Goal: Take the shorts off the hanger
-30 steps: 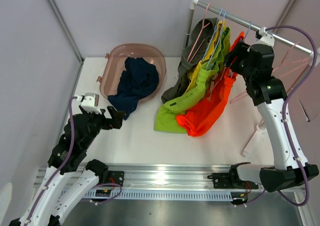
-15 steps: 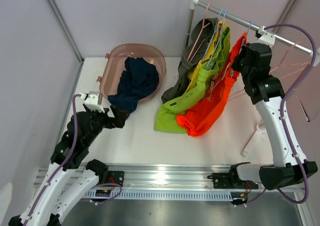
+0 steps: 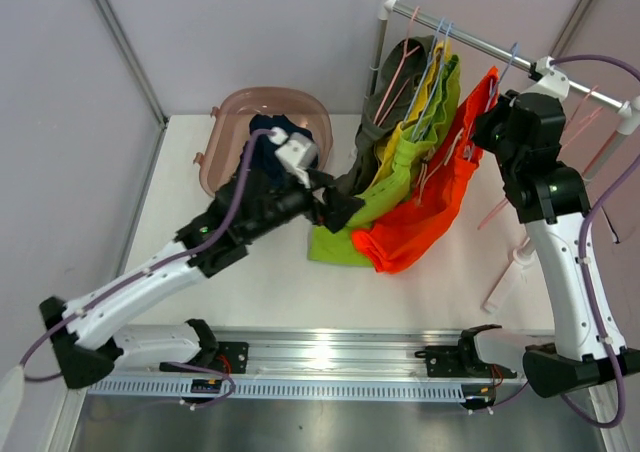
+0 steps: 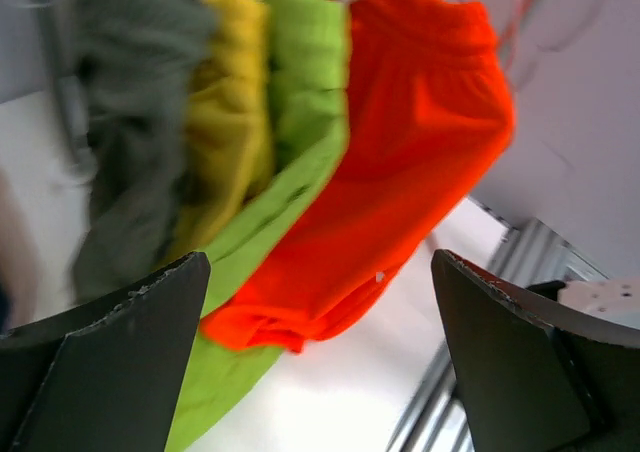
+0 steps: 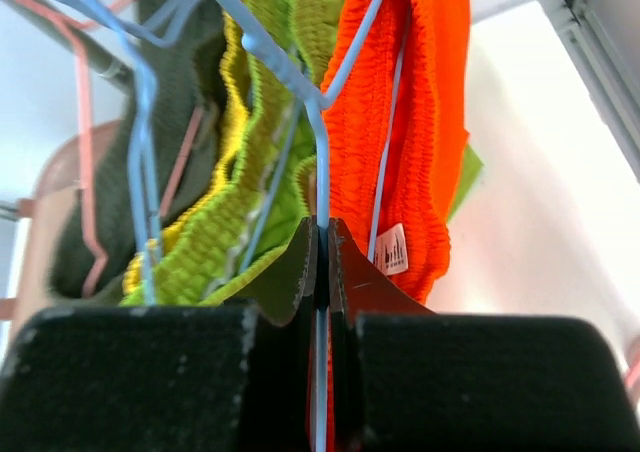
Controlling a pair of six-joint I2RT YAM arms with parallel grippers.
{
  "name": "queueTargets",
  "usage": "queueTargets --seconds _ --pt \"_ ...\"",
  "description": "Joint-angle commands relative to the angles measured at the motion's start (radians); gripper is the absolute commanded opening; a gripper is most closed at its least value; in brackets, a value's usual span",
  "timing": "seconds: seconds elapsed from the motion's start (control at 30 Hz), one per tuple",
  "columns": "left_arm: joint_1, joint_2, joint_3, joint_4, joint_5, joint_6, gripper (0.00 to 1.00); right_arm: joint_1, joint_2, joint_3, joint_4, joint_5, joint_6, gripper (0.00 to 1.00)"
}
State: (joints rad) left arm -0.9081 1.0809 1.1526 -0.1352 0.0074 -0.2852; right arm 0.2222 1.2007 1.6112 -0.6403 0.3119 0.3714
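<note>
Four pairs of shorts hang on hangers from the rail [image 3: 470, 34]: olive-grey [image 3: 375, 132], yellow [image 3: 428, 87], lime green [image 3: 400, 167] and orange shorts [image 3: 430, 202], their lower ends lying on the table. In the right wrist view my right gripper [image 5: 322, 237] is shut on the blue hanger [image 5: 318, 122] wire that carries the orange shorts [image 5: 420, 122]. My left gripper [image 3: 335, 207] is open, high over the table by the hems. It faces the orange shorts [image 4: 400, 142] and lime green shorts [image 4: 300, 122] with nothing between its jaws [image 4: 320, 267]. Navy shorts [image 3: 280, 127] lie in the basin.
A pink plastic basin [image 3: 230, 107] stands at the back left, partly under my left arm. Empty pink hangers [image 3: 590, 122] hang at the rail's right end. The rack's foot [image 3: 510, 272] rests on the table left of my right arm. A metal rail [image 3: 330, 357] runs along the front.
My left arm has swung from the table's left side across to the shorts' hems. My right gripper has shut on the blue hanger and shifted slightly right and up with it.
</note>
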Motion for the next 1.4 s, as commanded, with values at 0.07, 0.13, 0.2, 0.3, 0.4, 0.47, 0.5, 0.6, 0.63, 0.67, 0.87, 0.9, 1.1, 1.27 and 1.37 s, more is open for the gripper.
queueTargets --seconds 0.07,0.13,0.2,0.3,0.4,0.47,0.5,0.6,0.63,0.67,0.87,0.9,1.1,1.27,1.37 --pt "-0.126 0.158 0.084 0.242 0.057 0.018 0.99 0.017 -0.079 0.122 0.019 -0.063 0.063 0.0" --pt "-0.152 0.212 0.122 0.269 0.103 0.021 0.99 0.022 -0.09 0.125 0.019 -0.097 0.076 0.0" --pt "-0.195 0.285 0.156 0.293 0.126 0.035 0.99 0.034 -0.108 0.128 0.018 -0.1 0.089 0.0" --pt "-0.245 0.347 0.183 0.328 0.16 0.052 0.99 0.042 -0.116 0.124 0.016 -0.094 0.089 0.0" --pt "-0.271 0.389 0.219 0.345 0.163 0.061 0.99 0.042 -0.122 0.121 0.005 -0.112 0.096 0.0" --pt "-0.275 0.433 0.254 0.344 0.174 0.063 0.99 0.042 -0.138 0.099 0.013 -0.122 0.104 0.0" --pt "-0.275 0.459 0.26 0.342 0.178 0.06 0.99 0.042 -0.144 0.087 0.024 -0.126 0.11 0.0" --pt "-0.281 0.482 0.28 0.348 0.192 0.054 0.99 0.043 -0.159 0.053 0.028 -0.125 0.113 0.0" --pt "-0.282 0.491 0.28 0.356 0.187 0.055 0.99 0.043 -0.159 0.05 0.021 -0.125 0.113 0.0" --pt "-0.285 0.499 0.282 0.356 0.181 0.055 0.99 0.043 -0.161 0.05 0.018 -0.125 0.112 0.0" --pt "-0.285 0.57 0.317 0.345 0.137 0.058 0.62 0.043 -0.179 0.076 -0.001 -0.117 0.112 0.0" --pt "-0.285 0.579 0.315 0.351 0.134 0.057 0.53 0.043 -0.181 0.084 -0.013 -0.114 0.11 0.0" --pt "-0.287 0.571 0.325 0.327 0.082 0.012 0.0 0.042 -0.181 0.108 -0.032 -0.099 0.1 0.0" --pt "-0.371 0.406 0.175 0.292 -0.012 0.012 0.0 0.043 -0.171 0.098 -0.029 -0.076 0.086 0.0" --pt "-0.475 0.269 0.032 0.289 -0.139 0.03 0.0 0.04 -0.156 0.101 -0.021 -0.06 0.075 0.0"
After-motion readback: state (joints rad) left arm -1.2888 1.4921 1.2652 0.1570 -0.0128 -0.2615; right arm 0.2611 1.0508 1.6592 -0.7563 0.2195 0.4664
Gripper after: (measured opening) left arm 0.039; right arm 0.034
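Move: The orange shorts hang with their middle about 10 cm ahead of the left hand, some 20 cm to its right and 10 cm below. The green shorts' middle lies roughly 13 cm ahead, 12 cm to the right and 12 cm below that hand; the yellow ones, about 17 cm ahead, 9 cm right and 8 cm below. From the right hand, already pinching the blue hanger, the orange shorts' middle is about 2 cm back, 6 cm left and 15 cm below. The left fingers close on the near side edge of the orange shorts, just below the waistband, after swinging some 20 cm to the right with a little back and down, turning clockwise about 25 degrees; then they start drawing the cloth left and back. The right hand keeps its pinch on the blue hanger, drawing it back about 6 cm and up 4. ##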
